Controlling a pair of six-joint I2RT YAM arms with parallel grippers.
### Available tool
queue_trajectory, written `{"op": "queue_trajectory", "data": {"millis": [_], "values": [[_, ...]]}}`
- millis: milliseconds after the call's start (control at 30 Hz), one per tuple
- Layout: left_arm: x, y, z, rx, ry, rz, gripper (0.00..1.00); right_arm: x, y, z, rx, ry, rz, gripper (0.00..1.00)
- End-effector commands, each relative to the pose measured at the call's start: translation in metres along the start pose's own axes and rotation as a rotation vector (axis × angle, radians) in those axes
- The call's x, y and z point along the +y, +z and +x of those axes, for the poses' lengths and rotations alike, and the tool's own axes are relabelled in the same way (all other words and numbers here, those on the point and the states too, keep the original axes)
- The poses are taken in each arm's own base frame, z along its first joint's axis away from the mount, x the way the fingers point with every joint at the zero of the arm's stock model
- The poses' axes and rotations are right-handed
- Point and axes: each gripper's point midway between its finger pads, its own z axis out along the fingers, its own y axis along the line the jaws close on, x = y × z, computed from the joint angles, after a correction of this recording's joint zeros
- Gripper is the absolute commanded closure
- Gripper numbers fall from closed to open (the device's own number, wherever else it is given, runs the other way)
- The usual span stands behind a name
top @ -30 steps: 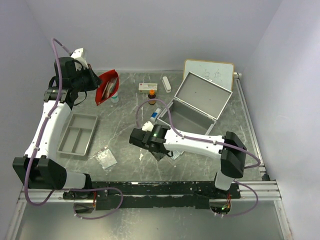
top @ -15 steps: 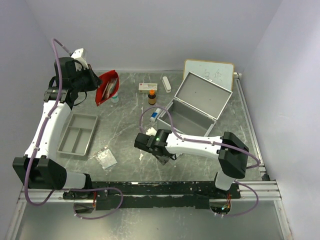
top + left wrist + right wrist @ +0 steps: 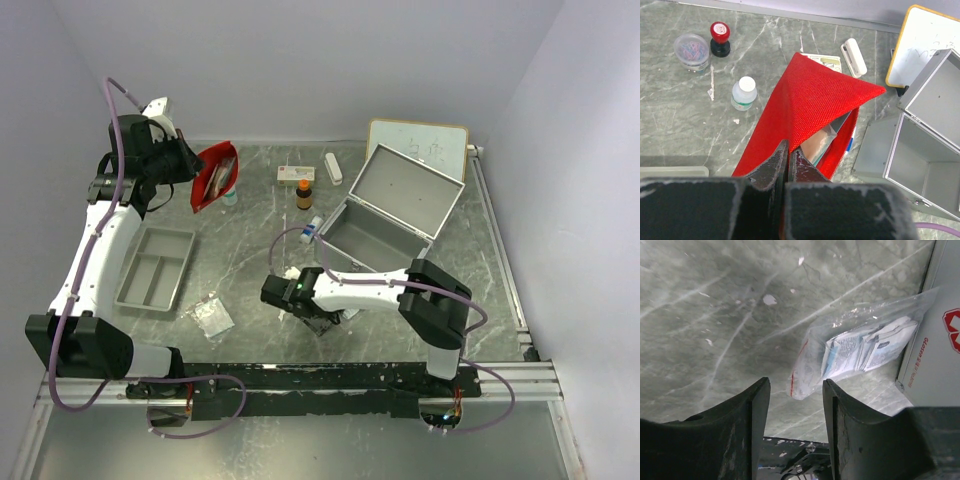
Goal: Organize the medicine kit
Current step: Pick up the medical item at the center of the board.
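Note:
My left gripper [image 3: 192,162] [image 3: 789,149] is shut on the edge of a red fabric pouch [image 3: 213,176] [image 3: 812,100] and holds it up and open at the back left. Packets show inside the pouch. My right gripper [image 3: 318,320] [image 3: 795,390] is open and empty, low over the table near the front middle. Just ahead of its fingertips [image 3: 760,395] lies a clear zip bag of folded leaflets [image 3: 860,352], its near corner between the open jaws. A grey metal case with a red logo [image 3: 940,340] stands beside the bag. The open grey metal case [image 3: 390,215] [image 3: 920,150] stands right of centre.
A grey divided tray [image 3: 155,267] and a small clear bag [image 3: 212,315] lie at the left. A brown bottle [image 3: 304,193], white box [image 3: 295,174], white tube [image 3: 333,168], white bottle [image 3: 744,93], clip jar [image 3: 691,49], red stamp [image 3: 720,39] and whiteboard [image 3: 418,140] sit at the back.
My right gripper has moved almost straight down toward the table, and its wrist has turned. The left arm and red pouch have not moved.

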Motion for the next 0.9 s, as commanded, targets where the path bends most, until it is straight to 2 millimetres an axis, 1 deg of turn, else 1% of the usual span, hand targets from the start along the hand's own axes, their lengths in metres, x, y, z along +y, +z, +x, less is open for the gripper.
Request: {"op": "queue_trajectory", "data": {"millis": [0,67,100,167,233,267,367,433,467,600,667,733,800,833,867], "values": [[-0.010,-0.014,-0.022,-0.065,0.016,0.030,0.93,-0.007,0.011,0.013,0.031,-0.008,0.059,0.55],[-0.010,-0.013,-0.020,-0.060,0.013,0.035,0.93,-0.014,0.014,0.019,0.047,-0.006,0.094,0.60],[-0.011,-0.013,-0.020,-0.060,0.012,0.036,0.93,-0.016,0.015,0.020,0.050,-0.005,0.112,0.64],[-0.011,-0.013,-0.021,-0.062,0.013,0.037,0.93,-0.020,0.017,0.021,0.052,-0.004,0.139,0.77],[-0.011,-0.013,-0.022,-0.063,0.013,0.037,0.93,-0.022,0.016,0.018,0.044,0.001,0.153,0.95],[-0.011,-0.014,-0.022,-0.063,0.013,0.038,0.93,-0.022,0.015,0.015,0.034,0.004,0.153,1.00],[-0.011,-0.015,-0.023,-0.068,0.016,0.037,0.93,-0.020,0.007,0.001,0.006,0.010,0.136,1.00],[-0.011,-0.016,-0.023,-0.069,0.014,0.036,0.93,-0.016,-0.008,-0.018,-0.025,0.015,0.108,1.00],[-0.011,-0.016,-0.022,-0.069,0.012,0.035,0.93,-0.013,-0.018,-0.033,-0.054,0.024,0.084,1.00],[-0.012,-0.017,-0.022,-0.072,0.004,0.038,0.93,-0.004,-0.077,-0.102,-0.209,0.081,-0.028,1.00],[-0.012,-0.017,-0.023,-0.076,0.004,0.039,0.93,-0.003,-0.102,-0.131,-0.273,0.122,-0.089,1.00],[-0.012,-0.017,-0.023,-0.078,0.004,0.039,0.93,-0.006,-0.123,-0.154,-0.323,0.175,-0.154,1.00],[-0.011,-0.018,-0.024,-0.081,0.005,0.036,0.93,-0.010,-0.137,-0.172,-0.369,0.245,-0.229,1.00],[-0.012,-0.019,-0.025,-0.083,0.007,0.037,0.93,-0.013,-0.140,-0.176,-0.380,0.279,-0.266,1.00],[-0.012,-0.020,-0.026,-0.086,0.008,0.037,0.93,-0.015,-0.138,-0.176,-0.382,0.310,-0.298,1.00]]}}
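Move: The medical item, a clear zip bag of white packets, lies flat on the table. Its middle is about 5 cm right of the right hand, 3 cm ahead and 2 cm below. The metal box stands roughly 17 cm ahead and 10 cm right, the blue-and-white tube some 21 cm ahead and 3 cm left. The open red pouch, held by the left hand, is around 23 cm ahead, 26 cm left and 20 cm up. From the left hand the bag lies about 22 cm back, 34 cm right and 29 cm down. Ease the right gripper a couple of centimetres to the right and about 1 cm down while closing its half-open fingers, pinching the bag by its near, red-zipped end. Then lift fast, some 17 cm up and as far left with a lesser reach forward, towards the red pouch, swinging the fingertips out to the left by nearly 30 degrees. ##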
